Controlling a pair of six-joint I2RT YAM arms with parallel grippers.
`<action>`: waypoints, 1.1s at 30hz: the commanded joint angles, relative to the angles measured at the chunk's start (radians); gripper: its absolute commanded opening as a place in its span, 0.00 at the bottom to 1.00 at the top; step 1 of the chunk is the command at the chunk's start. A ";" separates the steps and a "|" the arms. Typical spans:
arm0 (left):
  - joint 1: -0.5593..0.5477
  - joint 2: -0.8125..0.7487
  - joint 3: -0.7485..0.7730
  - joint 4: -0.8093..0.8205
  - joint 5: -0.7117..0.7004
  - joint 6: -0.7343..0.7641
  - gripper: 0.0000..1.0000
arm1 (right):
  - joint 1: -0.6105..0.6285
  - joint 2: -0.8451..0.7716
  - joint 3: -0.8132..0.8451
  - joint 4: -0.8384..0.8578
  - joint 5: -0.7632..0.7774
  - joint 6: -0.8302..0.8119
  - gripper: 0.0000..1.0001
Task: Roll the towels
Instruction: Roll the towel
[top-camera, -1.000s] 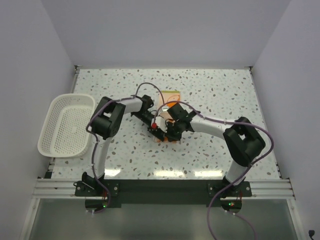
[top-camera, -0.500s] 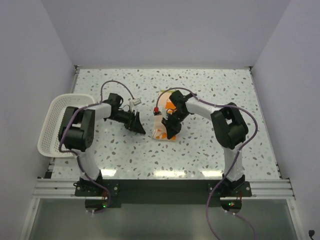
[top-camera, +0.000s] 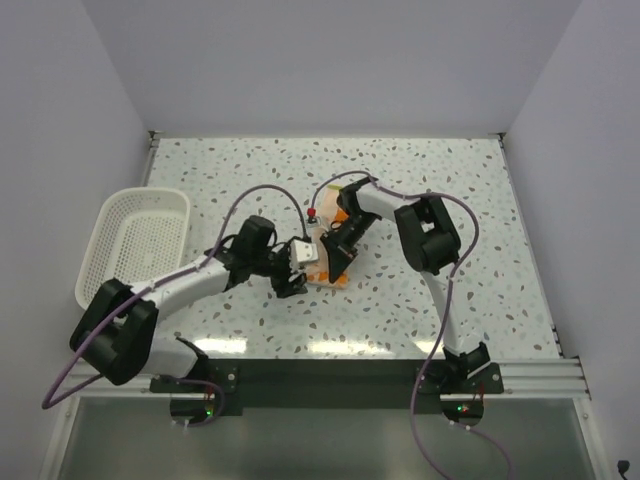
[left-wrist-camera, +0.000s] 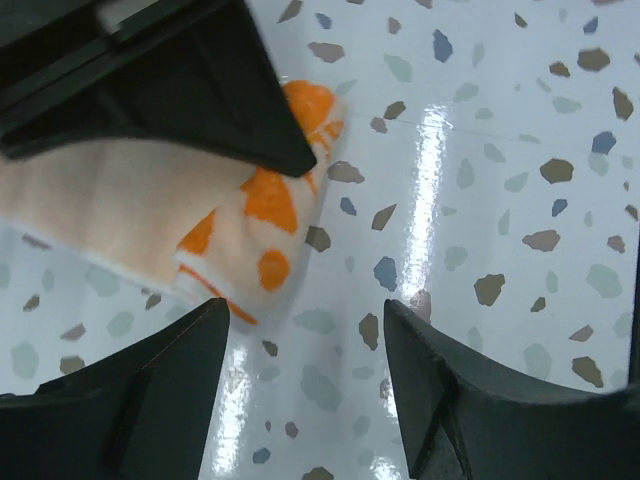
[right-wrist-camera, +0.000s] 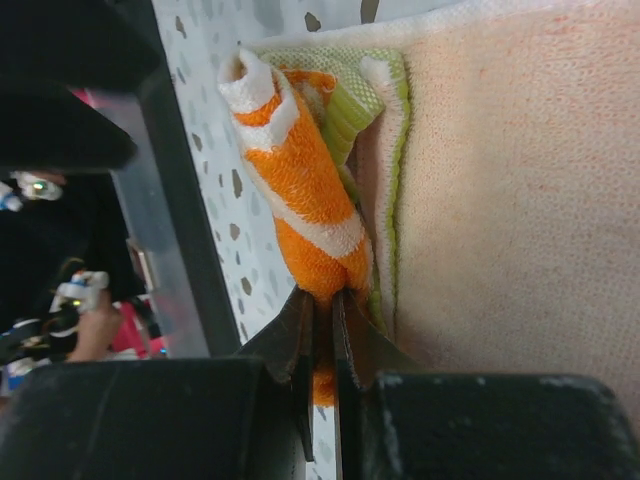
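Note:
The towel (top-camera: 322, 270) is a peach cloth with orange marks lying mid-table, partly hidden under both grippers. In the right wrist view its rolled end (right-wrist-camera: 300, 190) is a tight orange-and-white roll lying on the flat peach part (right-wrist-camera: 520, 200). My right gripper (right-wrist-camera: 322, 305) is shut on the roll's near end (top-camera: 338, 260). My left gripper (left-wrist-camera: 305, 335) is open over bare tabletop, with the towel's end (left-wrist-camera: 200, 225) just ahead and to the left of its fingers (left-wrist-camera: 130, 390). From above, the left gripper (top-camera: 298, 272) sits at the towel's left side.
A white mesh basket (top-camera: 105, 215) stands at the table's left edge. The right arm (top-camera: 425, 225) arches over the table's middle right. Walls close in the table at the back and on both sides.
The left gripper let go and opened, swung out to the left, then came back raised beside the towel's left side. The right gripper stayed shut on the roll.

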 joint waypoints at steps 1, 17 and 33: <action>-0.123 -0.015 -0.036 0.144 -0.170 0.234 0.68 | -0.005 0.087 0.066 -0.173 -0.035 -0.035 0.00; -0.317 0.304 0.075 0.220 -0.416 0.427 0.33 | -0.027 0.122 0.085 -0.230 -0.040 -0.106 0.00; -0.285 0.566 0.468 -0.440 -0.094 0.073 0.03 | -0.277 -0.345 -0.048 0.237 0.148 0.253 0.51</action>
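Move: From the left hand, the rolled near end of the towel lies about 6 cm to the right, 1 cm ahead and 6 cm lower. The flat rest of the towel has its middle some 11 cm ahead of that hand and 7 cm to its right, 7 cm below. The right hand already grips the roll: the roll's middle is about 1 cm to its left, level with the fingers, and the flat towel's middle about 10 cm straight ahead, 1 cm lower. The left fingers, already open, shut on the rolled end after reaching right and down about 5 cm; the wrist turns some 20 degrees clockwise, and still pinching, the hand draws a little farther right. The right hand keeps its pinch nearly still until then, opens, lets go and pulls away forward, right and up, about 13 cm in all. ##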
